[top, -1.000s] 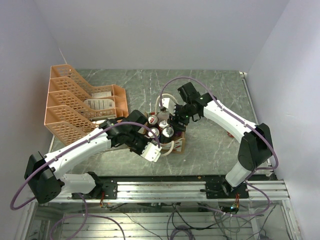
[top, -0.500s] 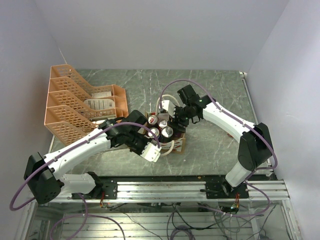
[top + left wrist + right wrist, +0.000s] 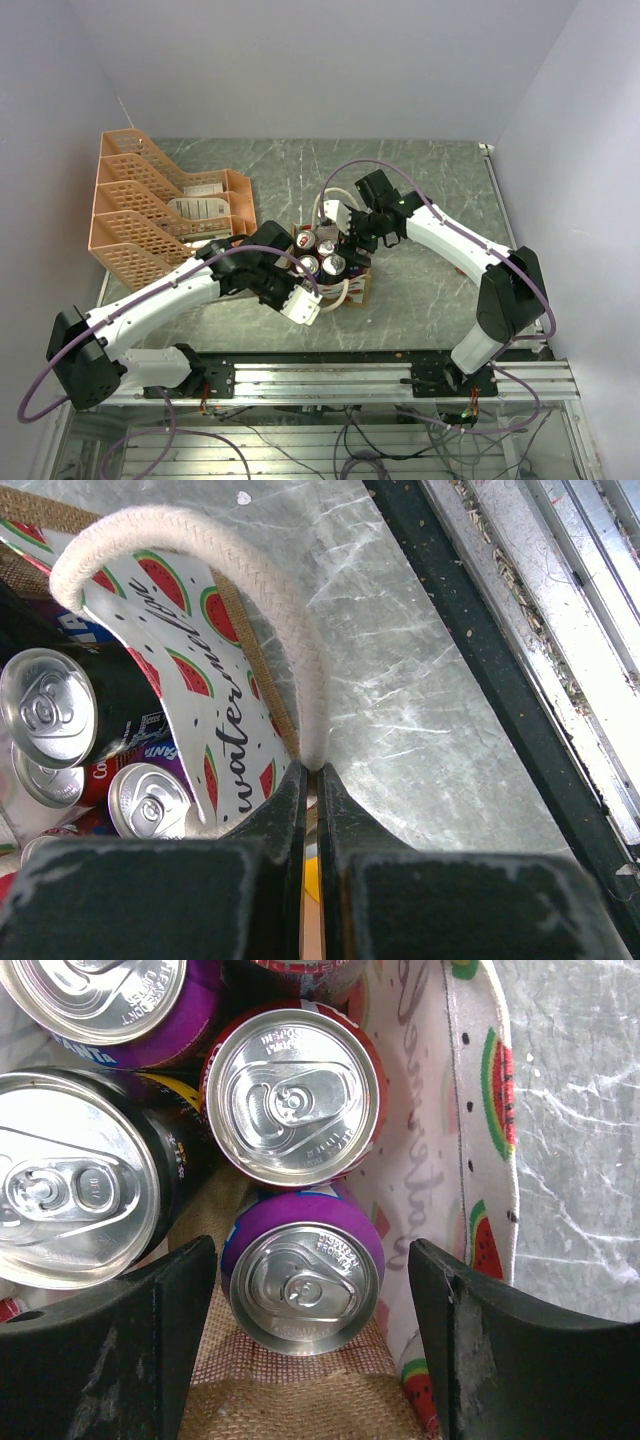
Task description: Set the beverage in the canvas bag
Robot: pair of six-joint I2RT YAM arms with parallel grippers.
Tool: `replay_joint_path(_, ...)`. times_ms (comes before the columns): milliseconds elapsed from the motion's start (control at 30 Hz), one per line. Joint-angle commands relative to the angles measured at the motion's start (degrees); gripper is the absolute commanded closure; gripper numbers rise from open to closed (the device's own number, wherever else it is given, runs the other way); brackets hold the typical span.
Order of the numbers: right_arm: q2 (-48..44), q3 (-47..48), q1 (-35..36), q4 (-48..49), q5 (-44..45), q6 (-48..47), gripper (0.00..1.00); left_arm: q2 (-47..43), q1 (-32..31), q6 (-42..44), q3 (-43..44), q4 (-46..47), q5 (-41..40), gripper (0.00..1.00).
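The beverage, a purple can [image 3: 303,1285], stands upright inside the canvas bag [image 3: 440,1160], on its burlap floor next to the watermelon-print wall. My right gripper [image 3: 310,1255] is open around the can, a gap showing on each side between it and the fingers [image 3: 160,1340]. Several other cans fill the bag, among them a red one [image 3: 290,1095] and a black one [image 3: 70,1190]. My left gripper [image 3: 311,775] is shut on the bag's white rope handle [image 3: 250,570], at the near side of the bag [image 3: 358,290]. In the top view my right gripper [image 3: 348,252] hangs over the cans.
An orange mesh tray rack [image 3: 160,215] stands at the back left of the marbled table [image 3: 430,290]. A black rail [image 3: 480,670] and metal frame run along the table's near edge, close behind my left gripper.
My right gripper's jaws have spread apart and let go of the purple can, which now stands in the bag. The left gripper has kept its hold on the handle.
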Motion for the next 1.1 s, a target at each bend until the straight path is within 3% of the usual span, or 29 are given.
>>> replay_joint_path(0, -1.3, 0.5, -0.5, -0.5, 2.0, -0.4, 0.22, -1.2, -0.7, -0.5, -0.5, 1.0, 0.9, 0.93)
replay_joint_path(600, -11.0, 4.4, -0.4, -2.7, -3.0, 3.8, 0.25, -1.1, -0.7, -0.3, -0.3, 0.9, 1.0, 0.93)
replay_joint_path(800, -18.8, 0.4, -0.9, -0.8, -1.9, 7.0, 0.25, -0.6, -0.7, -0.3, 0.1, 0.8, 1.2, 0.93)
replay_joint_path(900, -23.1, -2.1, -4.1, 1.3, 0.5, 9.5, 0.25, -0.3, -0.7, -0.2, 0.6, 0.5, 1.4, 0.93)
replay_joint_path(1067, -28.0, -5.4, -15.8, 2.3, 5.8, 15.4, 0.22, -0.2, -0.6, -0.2, 0.7, 0.7, 1.7, 0.93)
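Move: Around the purple can stand the right hand's open fingers, the can's middle about 5 cm below them. The last red can on the table, next to be fetched, lies some 24 cm to the right, roughly level fore and aft and 5 cm lower. In the canvas bag, the coke can stands about 6 cm left of the purple one, and the black can 5 cm left and 4 cm back of it. From the left hand, the red can is some 35 cm right and 8 cm ahead. Drawing straight up out of the canvas bag with its fingers kept open, the right hand leaves the purple can, rising about 13 cm and gathering speed. Near the top it swings some 6 cm right, past the bag's right end, while the wrist tilts about 25 degrees so the fingers point less steeply down. The left hand stays put, still pinching the front handle. ##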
